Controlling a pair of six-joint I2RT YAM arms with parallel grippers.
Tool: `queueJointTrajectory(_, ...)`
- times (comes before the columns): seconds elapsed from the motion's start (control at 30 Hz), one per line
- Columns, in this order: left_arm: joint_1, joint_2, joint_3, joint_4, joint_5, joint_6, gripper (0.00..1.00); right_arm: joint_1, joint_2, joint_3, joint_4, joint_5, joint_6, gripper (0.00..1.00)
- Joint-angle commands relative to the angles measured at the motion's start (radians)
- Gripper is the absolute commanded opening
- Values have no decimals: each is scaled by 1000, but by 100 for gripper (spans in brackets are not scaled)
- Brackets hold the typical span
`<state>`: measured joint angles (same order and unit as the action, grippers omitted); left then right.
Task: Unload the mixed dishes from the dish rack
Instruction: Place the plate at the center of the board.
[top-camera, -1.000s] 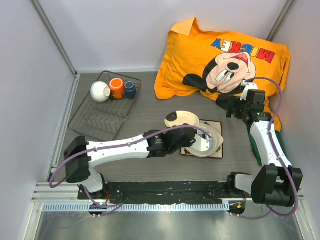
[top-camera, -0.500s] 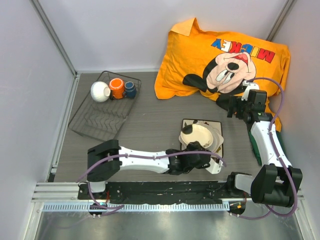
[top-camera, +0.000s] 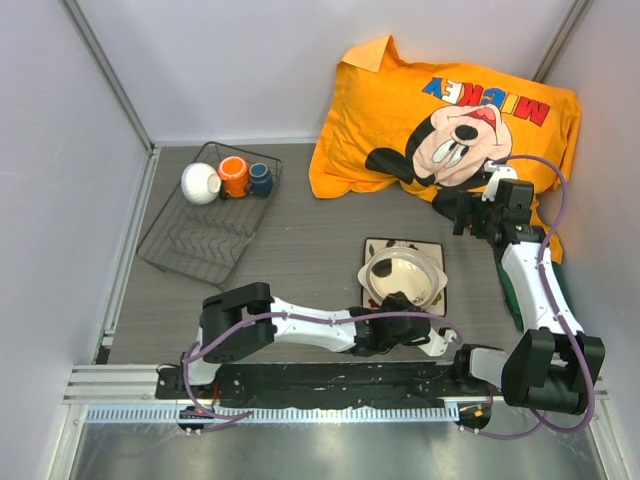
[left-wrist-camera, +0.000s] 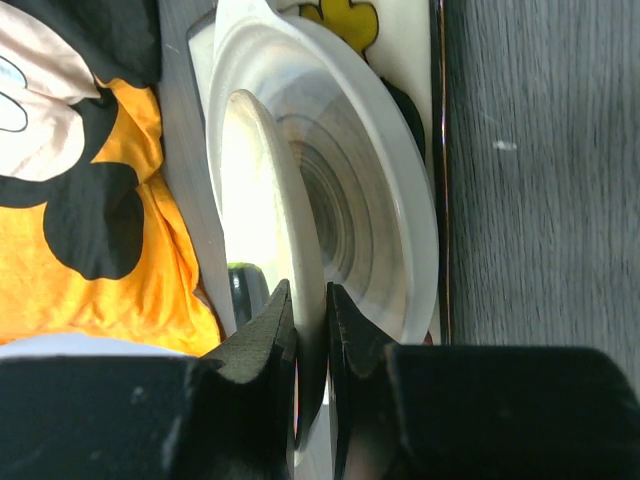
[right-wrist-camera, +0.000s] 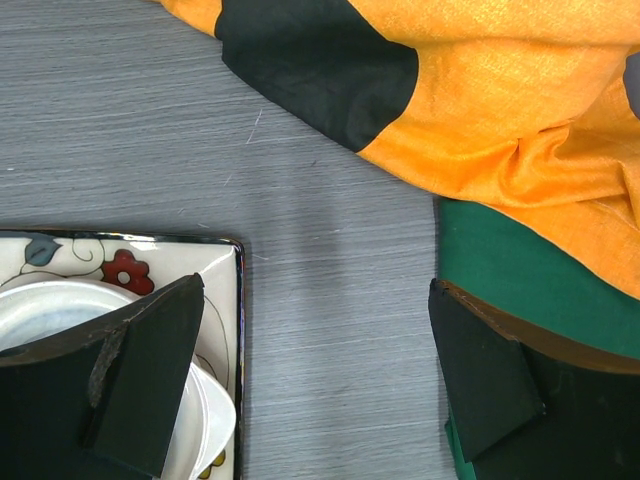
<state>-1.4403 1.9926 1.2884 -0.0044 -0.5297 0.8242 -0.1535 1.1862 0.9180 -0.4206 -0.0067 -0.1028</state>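
Observation:
The cream bowl (top-camera: 395, 268) rests nested in a wider white dish (top-camera: 436, 285) on the square flowered plate (top-camera: 375, 246), right of centre. My left gripper (top-camera: 402, 304) reaches in from the near side, shut on the bowl's near rim. In the left wrist view the two fingers (left-wrist-camera: 272, 335) pinch the rim of the cream bowl (left-wrist-camera: 255, 200) above the plate (left-wrist-camera: 405, 35). The dish rack (top-camera: 190, 245) at the far left holds a small white bowl (top-camera: 200, 183), an orange mug (top-camera: 233, 176) and a dark-blue cup (top-camera: 260, 179). My right gripper (top-camera: 468, 213) (right-wrist-camera: 315, 385) hovers open and empty beyond the plate (right-wrist-camera: 70, 258).
A large orange Mickey pillow (top-camera: 450, 110) fills the far right and reaches under the right gripper. A green object (right-wrist-camera: 520, 285) lies beside the right arm. Grey walls enclose the table on three sides.
The left arm has swung right and toward the near edge, carrying the cream bowl from mid-table down onto the plate. The right arm has barely moved.

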Motion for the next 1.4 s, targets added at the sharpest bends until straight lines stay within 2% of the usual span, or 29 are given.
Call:
queueJointTrajectory(0.0,-3,15,71,58,-6,10,2,-3,-26,41,11,-21,5,98)
queueJointTrajectory(0.13,-3,35,92,31,10,-5,17,-4,-31,39,11,-24,5,98)
queueJointTrajectory(0.23,-3,43,103,12,19,-17,24,-4,-36,39,11,-26,5,98)
queueJointTrajectory(0.7,0,55,100,-15,25,-34,26,-3,-43,39,11,-29,5,98)
queueJointTrajectory(0.77,3,52,97,-38,33,-48,29,-3,-45,39,11,-29,5,98)
queueJointTrajectory(0.9,11,37,94,-74,56,-79,43,-4,-43,41,11,-27,5,98)
queueJointTrajectory(1.03,23,20,97,-104,79,-108,53,-3,-43,39,9,-30,5,98)
queueJointTrajectory(1.37,55,-6,132,-187,128,-169,59,-4,-40,39,9,-26,3,98)
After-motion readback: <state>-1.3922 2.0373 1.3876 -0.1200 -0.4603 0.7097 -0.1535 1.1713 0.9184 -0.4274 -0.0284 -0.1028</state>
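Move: The left gripper already pinches the plate by its back-left rim, tilted over the casserole dish on the board. The board's center lies about 5 cm ahead of this hand, 3 cm to its right and 4 cm below; the casserole dish sits almost centered on it, about 3 cm below the hand. From the idle right hand, the board's center is roughly 12 cm back, 12 cm to the left and 12 cm below. Bring the left gripper about 2 cm to its right, easing the fingers apart to loosen the pinch on the plate's rim. Then sink about 1 cm and open to just over half, and finish with some 1.5 cm forward and a slight drift left, tipping the fingers 5 to 10 degrees further down, the rear finger staying against the plate's rim. ##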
